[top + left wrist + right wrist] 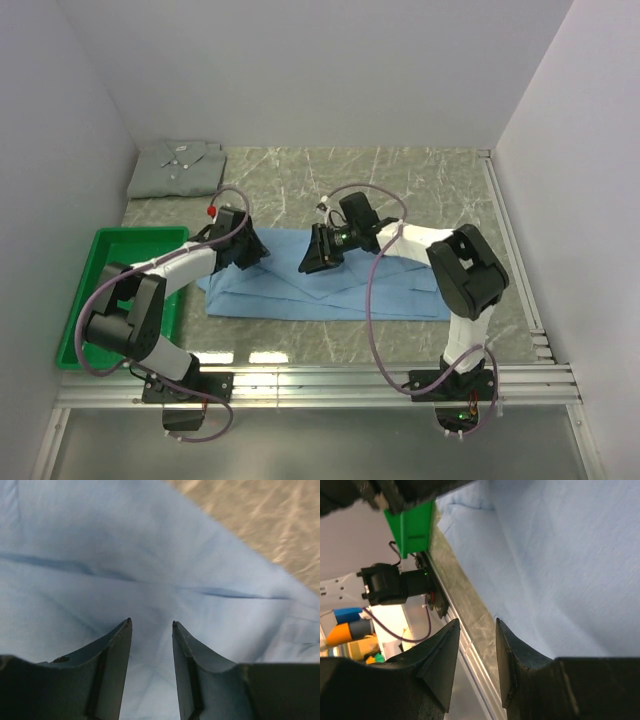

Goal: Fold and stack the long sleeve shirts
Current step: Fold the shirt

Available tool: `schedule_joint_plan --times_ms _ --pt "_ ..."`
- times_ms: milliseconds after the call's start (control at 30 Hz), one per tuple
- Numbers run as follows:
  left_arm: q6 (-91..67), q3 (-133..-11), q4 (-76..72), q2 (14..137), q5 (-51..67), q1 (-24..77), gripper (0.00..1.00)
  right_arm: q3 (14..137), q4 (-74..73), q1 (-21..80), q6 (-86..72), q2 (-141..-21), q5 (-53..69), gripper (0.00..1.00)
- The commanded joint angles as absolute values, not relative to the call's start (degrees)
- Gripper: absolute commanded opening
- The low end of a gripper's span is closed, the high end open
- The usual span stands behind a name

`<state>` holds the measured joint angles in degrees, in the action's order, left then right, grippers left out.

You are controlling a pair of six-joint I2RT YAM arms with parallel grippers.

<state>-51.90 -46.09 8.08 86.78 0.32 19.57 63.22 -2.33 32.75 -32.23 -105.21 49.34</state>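
Observation:
A light blue long sleeve shirt (330, 292) lies partly folded and spread wide across the middle of the table. The pale grey-green shirt (178, 167) rests folded at the back left corner. My left gripper (256, 252) hangs over the blue shirt's left end. In the left wrist view its jaws (150, 622) stand open just above the blue cloth (150, 555), with nothing between them. My right gripper (316, 262) sits over the shirt's upper middle. In the right wrist view it (476, 620) is open and empty, with blue cloth (560, 555) to its right.
A green plastic tray (100, 250) stands at the left edge, beside the left arm, and shows as green plastic (412, 527) in the right wrist view. Aluminium rails (320, 380) run along the front and right table edges. White walls close in on three sides.

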Motion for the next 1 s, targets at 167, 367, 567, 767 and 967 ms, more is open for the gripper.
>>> schedule_joint_plan --times_ms 167,367,567,767,967 --pt "-54.1 -38.9 6.8 87.3 0.2 17.4 0.43 63.1 -0.5 33.5 -32.7 -113.6 49.3 0.43" --pt "-53.4 -37.5 8.1 84.9 0.2 14.0 0.43 61.2 -5.3 32.2 -28.6 -111.6 47.9 0.42" --pt "-52.7 -40.9 11.2 79.9 0.2 13.9 0.47 58.5 -7.3 26.6 -26.2 -104.2 45.1 0.42" --pt "-52.7 -41.1 12.0 79.2 -1.8 14.0 0.5 54.9 -8.7 18.9 -24.8 -101.7 41.7 0.42" --pt "-55.5 -36.6 8.4 79.6 -0.5 14.0 0.49 50.2 -10.4 16.5 -22.5 -100.6 33.1 0.42"
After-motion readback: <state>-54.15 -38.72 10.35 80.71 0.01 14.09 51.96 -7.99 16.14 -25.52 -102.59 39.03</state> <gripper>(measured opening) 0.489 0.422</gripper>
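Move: The blue shirt lies flat under both hands: its middle is about 2 cm back and 3 cm right of the right hand, some 8 cm below, with the fold's point about 8 cm back and level sideways, and the pocket roughly 24 cm right and 3 cm back. From the left hand the shirt's middle is about 18 cm right and 5 cm back, 4 cm below; its left edge is 12 cm left and 4 cm back, the green tray 30 cm left and 9 cm back. The shirt is worked from both sides with part-open fingers: the left hand sinks 3 cm and backs off a little to the cloth, then drags left towards the left edge, about 4 cm in all, easing up. The right hand drops some 7 cm towards the cloth, lingers low, then rises slightly and sweeps right about 13 cm and somewhat forward towards the pocket, turning about 20 degrees clockwise and sinking again. ##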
